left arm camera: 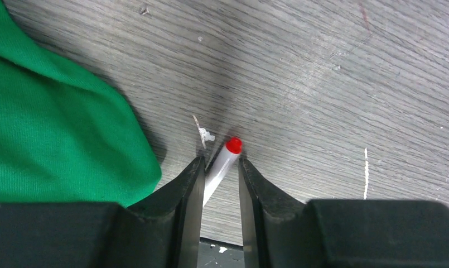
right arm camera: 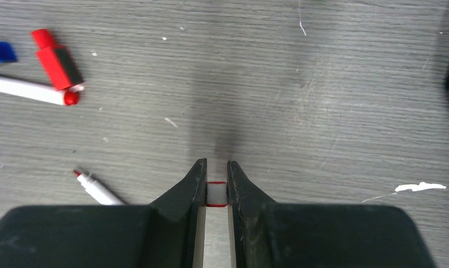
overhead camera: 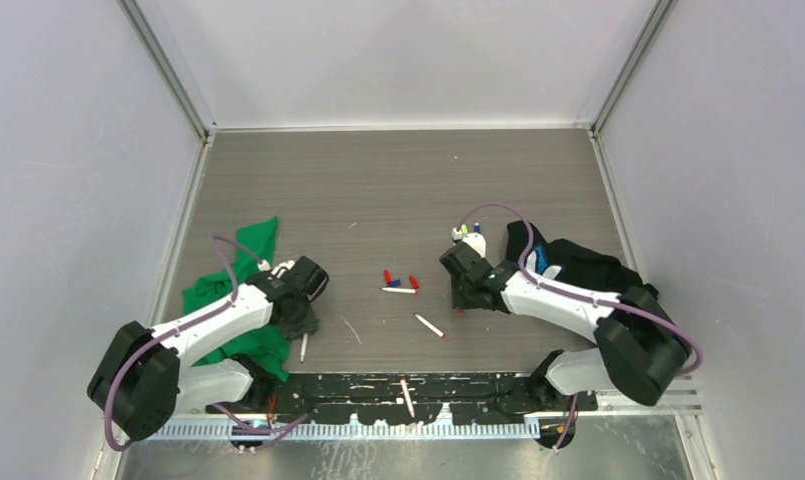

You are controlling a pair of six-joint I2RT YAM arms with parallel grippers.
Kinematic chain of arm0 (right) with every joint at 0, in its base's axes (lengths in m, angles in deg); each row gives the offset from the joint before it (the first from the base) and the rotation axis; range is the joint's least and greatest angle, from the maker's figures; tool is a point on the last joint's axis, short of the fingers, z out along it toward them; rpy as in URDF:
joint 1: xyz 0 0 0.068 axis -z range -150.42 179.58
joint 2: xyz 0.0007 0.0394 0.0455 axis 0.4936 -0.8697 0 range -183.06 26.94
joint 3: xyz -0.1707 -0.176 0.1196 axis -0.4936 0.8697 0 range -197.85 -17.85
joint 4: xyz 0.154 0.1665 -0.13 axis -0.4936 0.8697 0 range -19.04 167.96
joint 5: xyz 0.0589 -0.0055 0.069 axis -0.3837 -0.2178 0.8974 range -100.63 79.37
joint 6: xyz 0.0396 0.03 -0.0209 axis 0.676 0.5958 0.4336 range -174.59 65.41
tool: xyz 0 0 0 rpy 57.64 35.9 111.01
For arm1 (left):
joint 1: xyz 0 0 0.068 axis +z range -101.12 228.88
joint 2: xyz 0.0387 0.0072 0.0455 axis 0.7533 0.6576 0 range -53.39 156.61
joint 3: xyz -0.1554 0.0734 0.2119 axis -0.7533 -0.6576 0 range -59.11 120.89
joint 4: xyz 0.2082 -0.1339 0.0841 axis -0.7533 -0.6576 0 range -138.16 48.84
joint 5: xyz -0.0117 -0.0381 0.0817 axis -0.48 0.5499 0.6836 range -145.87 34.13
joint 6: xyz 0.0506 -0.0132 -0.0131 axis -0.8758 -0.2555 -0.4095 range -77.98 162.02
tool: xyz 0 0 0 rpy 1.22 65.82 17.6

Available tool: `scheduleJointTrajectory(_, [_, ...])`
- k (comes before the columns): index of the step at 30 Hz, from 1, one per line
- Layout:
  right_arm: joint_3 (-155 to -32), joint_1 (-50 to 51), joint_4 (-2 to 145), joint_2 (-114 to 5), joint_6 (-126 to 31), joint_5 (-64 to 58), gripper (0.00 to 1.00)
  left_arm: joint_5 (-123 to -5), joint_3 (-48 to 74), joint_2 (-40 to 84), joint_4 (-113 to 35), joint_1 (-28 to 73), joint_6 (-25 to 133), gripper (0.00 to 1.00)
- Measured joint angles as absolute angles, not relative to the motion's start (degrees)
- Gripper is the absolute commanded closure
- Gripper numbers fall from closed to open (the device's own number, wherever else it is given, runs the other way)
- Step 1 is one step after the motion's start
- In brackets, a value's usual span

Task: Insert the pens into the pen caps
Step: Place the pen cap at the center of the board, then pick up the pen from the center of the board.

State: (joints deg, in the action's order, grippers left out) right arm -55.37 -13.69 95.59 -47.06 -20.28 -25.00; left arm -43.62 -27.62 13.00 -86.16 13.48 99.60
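My left gripper (left arm camera: 221, 159) stands low over the table, its jaws a little apart on either side of a white pen (left arm camera: 224, 162) with a red end that lies slanted between them. In the top view this gripper (overhead camera: 301, 322) is beside the green cloth. My right gripper (right arm camera: 216, 166) is shut on a small red pen cap (right arm camera: 216, 193), its pale open end facing the camera. Left of it lie a red cap (right arm camera: 54, 60), a blue cap (right arm camera: 0, 53), a white pen (right arm camera: 27, 90) and another pen (right arm camera: 97, 190) with a red tip.
A green cloth (overhead camera: 228, 300) lies under the left arm and fills the left of the left wrist view (left arm camera: 54, 128). A black cloth (overhead camera: 578, 262) sits behind the right arm. One pen (overhead camera: 406, 397) rests on the black base rail at the near edge.
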Motion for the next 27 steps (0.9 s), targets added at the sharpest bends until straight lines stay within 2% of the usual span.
scheduleJointTrajectory(3, [-56.3,-13.0,95.2,-51.1,-20.9,-25.1,0.9,-44.1,-27.5,13.4,-86.0,13.7,99.4,0.87])
scheduleJointTrajectory(6, [-57.8,-12.6,94.5,-53.8,-21.3,-25.0,0.74,-44.5,-27.5,13.5,-86.0,13.8,99.3,0.98])
scheduleJointTrajectory(9, [-58.6,-12.6,93.1,-55.3,-21.3,-24.9,0.49,-44.7,-27.5,13.2,-86.0,13.8,99.2,1.0])
scheduleJointTrajectory(12, [-58.6,-12.6,92.8,-55.6,-21.5,-24.8,0.35,-44.8,-27.8,12.1,-85.9,13.8,99.5,1.0])
scheduleJointTrajectory(20, [-58.4,-13.0,92.9,-49.5,-23.6,-21.7,0.31,-51.9,-29.5,4.9,-83.3,13.8,103.7,1.0])
scheduleJointTrajectory(27, [-52.6,-19.9,78.0,-36.0,-23.0,-3.7,0.33,-56.5,-28.7,0.8,-77.0,9.6,112.1,1.0])
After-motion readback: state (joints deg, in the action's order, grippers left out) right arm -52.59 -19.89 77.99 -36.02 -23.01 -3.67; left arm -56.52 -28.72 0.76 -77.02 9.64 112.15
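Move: The left hand's open fingers straddle a red-tipped pen on the board, its middle about 2 cm back; the green cloth's middle is some 14 cm left and 8 cm ahead. The right hand already holds a red pen cap, bound for the bare board spot about 2 cm ahead, 1 cm left and 2 cm below. From the right hand, the loose white pen lies some 7 cm left and 4 cm back, another red cap 11 cm left and 6 cm ahead. Right lowers and releases the cap, rising 10 cm leftward; left pinches the pen, lifting it rightward 8 cm. ##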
